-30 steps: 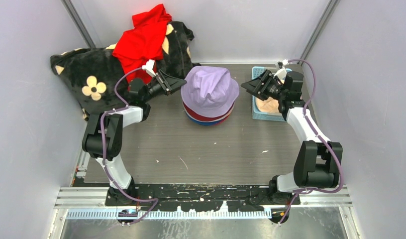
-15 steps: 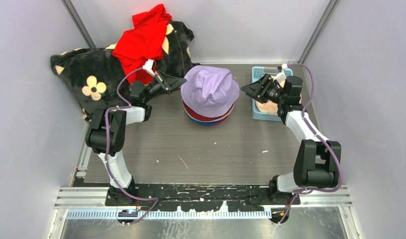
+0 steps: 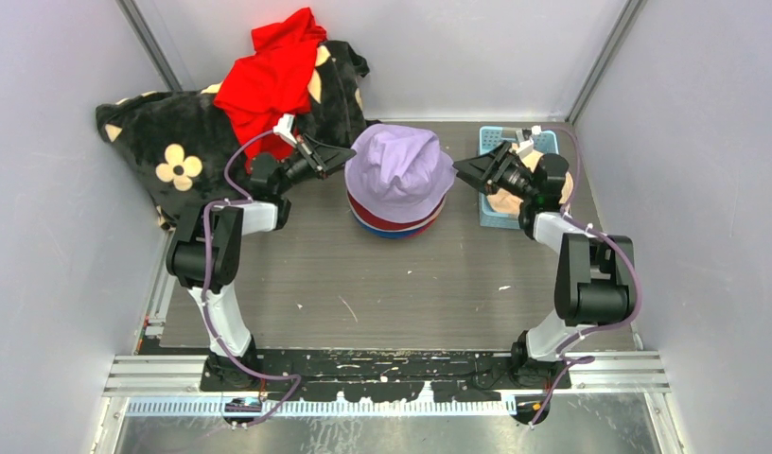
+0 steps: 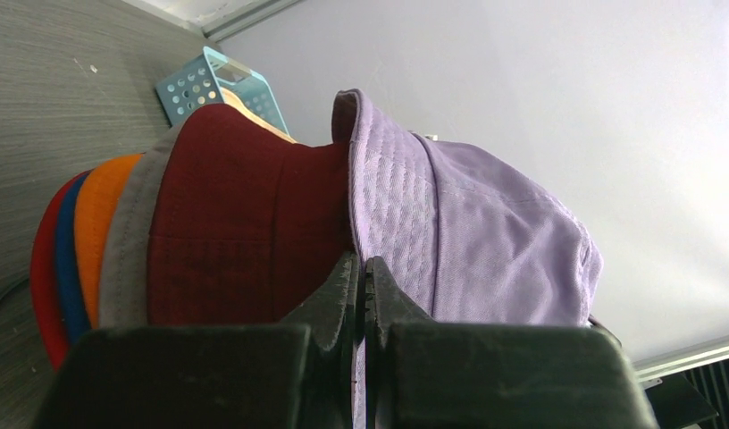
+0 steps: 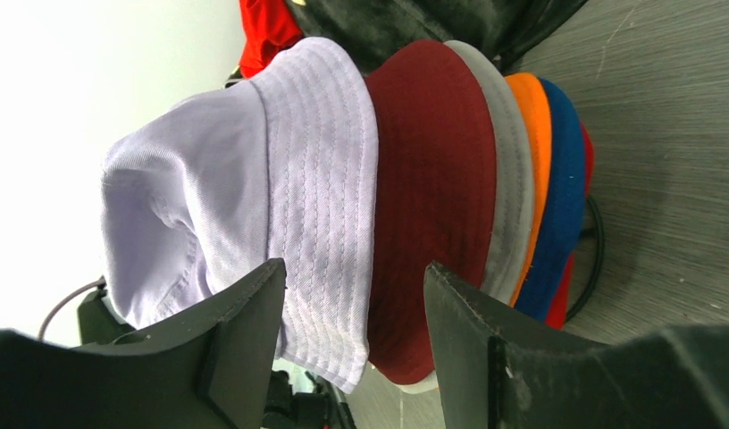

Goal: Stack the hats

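The hats stand as one stack in the middle of the table. A lavender hat [image 3: 398,168] is on top, over the maroon [image 4: 245,223], grey [image 5: 513,179], orange [image 4: 97,223], blue [image 5: 562,197] and red [image 3: 394,225] hats. My left gripper [image 3: 348,152] is at the stack's left side, shut on the lavender hat's brim [image 4: 388,197], with a sliver of lavender cloth between its fingers [image 4: 343,286]. At the stack's right side my right gripper [image 3: 465,172] is open. Its fingers [image 5: 245,313] straddle the lavender brim [image 5: 330,179] and the maroon hat [image 5: 432,179] without touching them.
A blue perforated basket [image 3: 500,220] with cream fabric [image 3: 503,200] in it stands behind the right gripper at the back right. A black blanket with cream flowers [image 3: 174,151] and a bright red garment [image 3: 269,76] fill the back left corner. Grey walls enclose the table.
My left gripper has closed, from open to shut, on the lavender brim. My right arm folded in and its gripper shifted slightly left toward the stack, still open.
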{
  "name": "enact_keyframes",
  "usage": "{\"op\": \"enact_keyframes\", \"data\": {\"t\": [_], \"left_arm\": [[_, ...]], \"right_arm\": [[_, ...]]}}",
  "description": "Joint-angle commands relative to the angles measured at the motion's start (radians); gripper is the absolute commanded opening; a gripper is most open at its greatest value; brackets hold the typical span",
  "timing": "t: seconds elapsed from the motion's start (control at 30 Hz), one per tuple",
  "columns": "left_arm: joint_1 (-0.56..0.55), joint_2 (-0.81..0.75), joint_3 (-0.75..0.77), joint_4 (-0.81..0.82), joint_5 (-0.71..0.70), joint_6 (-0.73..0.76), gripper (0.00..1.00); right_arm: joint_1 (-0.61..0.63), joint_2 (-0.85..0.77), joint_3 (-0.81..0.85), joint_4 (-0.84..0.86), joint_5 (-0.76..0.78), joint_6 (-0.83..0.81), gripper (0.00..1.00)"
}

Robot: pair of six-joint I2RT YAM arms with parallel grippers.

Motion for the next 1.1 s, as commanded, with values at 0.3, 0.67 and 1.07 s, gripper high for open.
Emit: {"op": "enact_keyframes", "data": {"t": [0.3, 0.67, 1.07], "left_arm": [[-0.003, 0.023, 0.065, -0.007, -0.031, 0.019, 0.0], [-0.003, 0.041, 0.076, -0.017, -0.04, 0.021, 0.0], [-0.001, 0.089, 0.057, 0.004, -0.06, 0.022, 0.0]], "right_arm": [[0.045, 0.122, 0.014, 0.41, -0.077, 0.257, 0.61], [0.069, 0.186, 0.012, 0.594, -0.059, 0.39, 0.17], [0.031, 0.287, -0.002, 0.683, 0.002, 0.431, 0.01]]}}
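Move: The lavender hat that both hands work on has its middle about 11 cm to the right hand's left, 2 cm nearer the base and 3 cm higher. The dark red hat, top of the stack beneath, is some 12 cm left of the right hand, 5 cm back and 5 cm lower; the basket is about 15 cm right, 2 cm back, 17 cm down. From the left hand, already shut on the brim, the dark red hat is 9 cm right, 5 cm back, 6 cm below. Leftward, the right hand slides its open fingers some 3.5 cm in over the lavender hat's near-side brim, tipping them up and turning counter-clockwise about 15 degrees in all, then shuts them to pinch the brim edge and eases back right about 1 cm and slightly forward. The left hand keeps its pinch on the opposite edge, going forward 2 cm and sinking 2.5 cm. ##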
